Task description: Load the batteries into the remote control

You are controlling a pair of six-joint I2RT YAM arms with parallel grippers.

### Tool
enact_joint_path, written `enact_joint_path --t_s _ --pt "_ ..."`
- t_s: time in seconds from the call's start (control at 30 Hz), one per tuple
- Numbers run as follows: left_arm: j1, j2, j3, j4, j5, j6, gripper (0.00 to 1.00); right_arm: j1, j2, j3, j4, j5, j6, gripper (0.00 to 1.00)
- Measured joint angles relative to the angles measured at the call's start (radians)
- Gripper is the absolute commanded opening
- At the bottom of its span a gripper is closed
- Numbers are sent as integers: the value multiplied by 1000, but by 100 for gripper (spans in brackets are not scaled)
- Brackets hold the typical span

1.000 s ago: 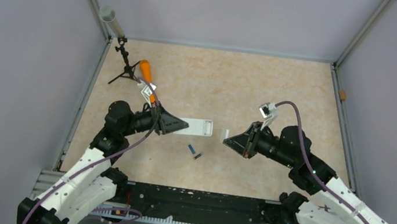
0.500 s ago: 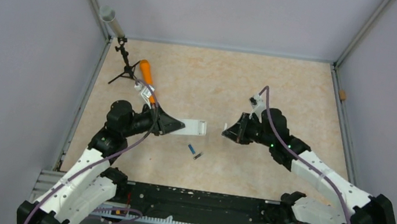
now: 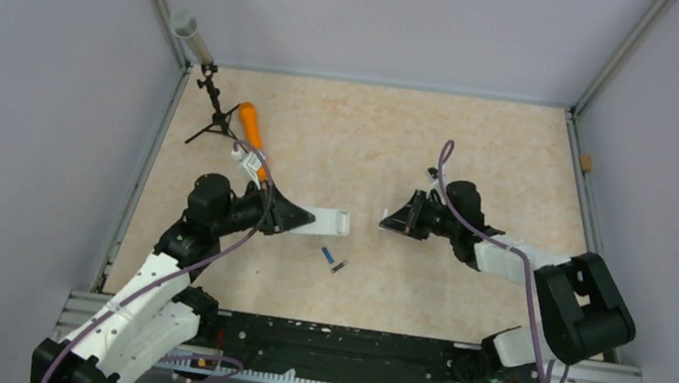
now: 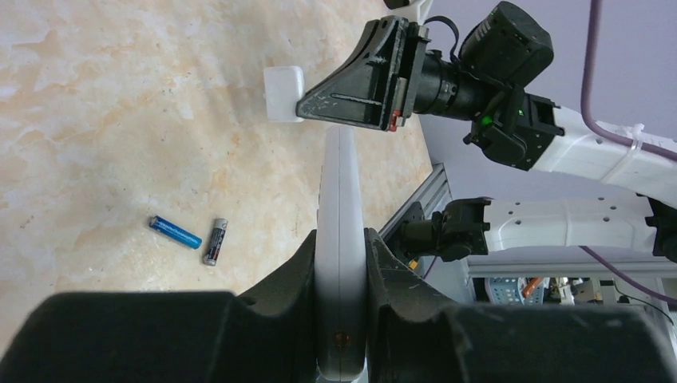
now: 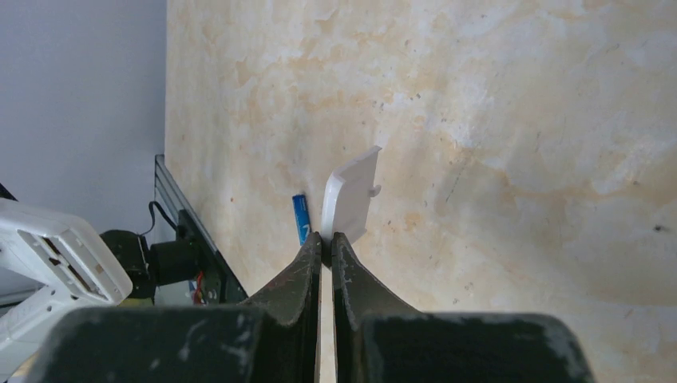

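Observation:
My left gripper is shut on the white remote control, held edge-on above the table; in the left wrist view the remote sticks out between the fingers. My right gripper is shut on a small white battery cover, which faces the remote's free end with a small gap between them; the cover also shows in the left wrist view. The blue battery and the dark battery lie side by side on the table below that gap, also seen in the left wrist view as blue and dark.
An orange cylinder and a small black tripod lie at the back left, beside a grey tube in the corner. Metal frame rails and purple walls bound the beige table. A black rail runs along the near edge.
The right arm has come down and carried the cover a little farther back and left. The left gripper has lowered the remote slightly. The batteries have not moved.

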Motion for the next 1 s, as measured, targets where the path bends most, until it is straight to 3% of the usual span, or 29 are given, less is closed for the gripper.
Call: enact_joint_path --t_s 0.53,1.0 --pt "1 23 -13 24 -2 -18 0 -43 319 1 315 -111 84 0" --pt "3 48 -13 47 -2 -27 0 -73 340 1 304 -101 78 29"
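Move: My right hand, shut on the white battery cover, takes it to bare table about 3 cm ahead, 1 cm left and 8 cm below. From that hand the blue battery lies some 10 cm left and 4 cm back, the dark battery about 8 cm left and 6 cm back, both 8 cm lower. The opened remote in my left hand hangs roughly 10 cm left, 5 cm back and 9 cm higher. From my left hand the put-down spot is about 9 cm ahead, 12 cm right and 20 cm below. I lower the battery cover towards the clear table beyond the batteries, my right hand sinking about 6 cm and easing some 2.5 cm forward while the fingers tip slightly further down. Most of the drop comes first; then, with the hand nearly still just above the table, I open the fingers about a quarter and let go of the cover. ##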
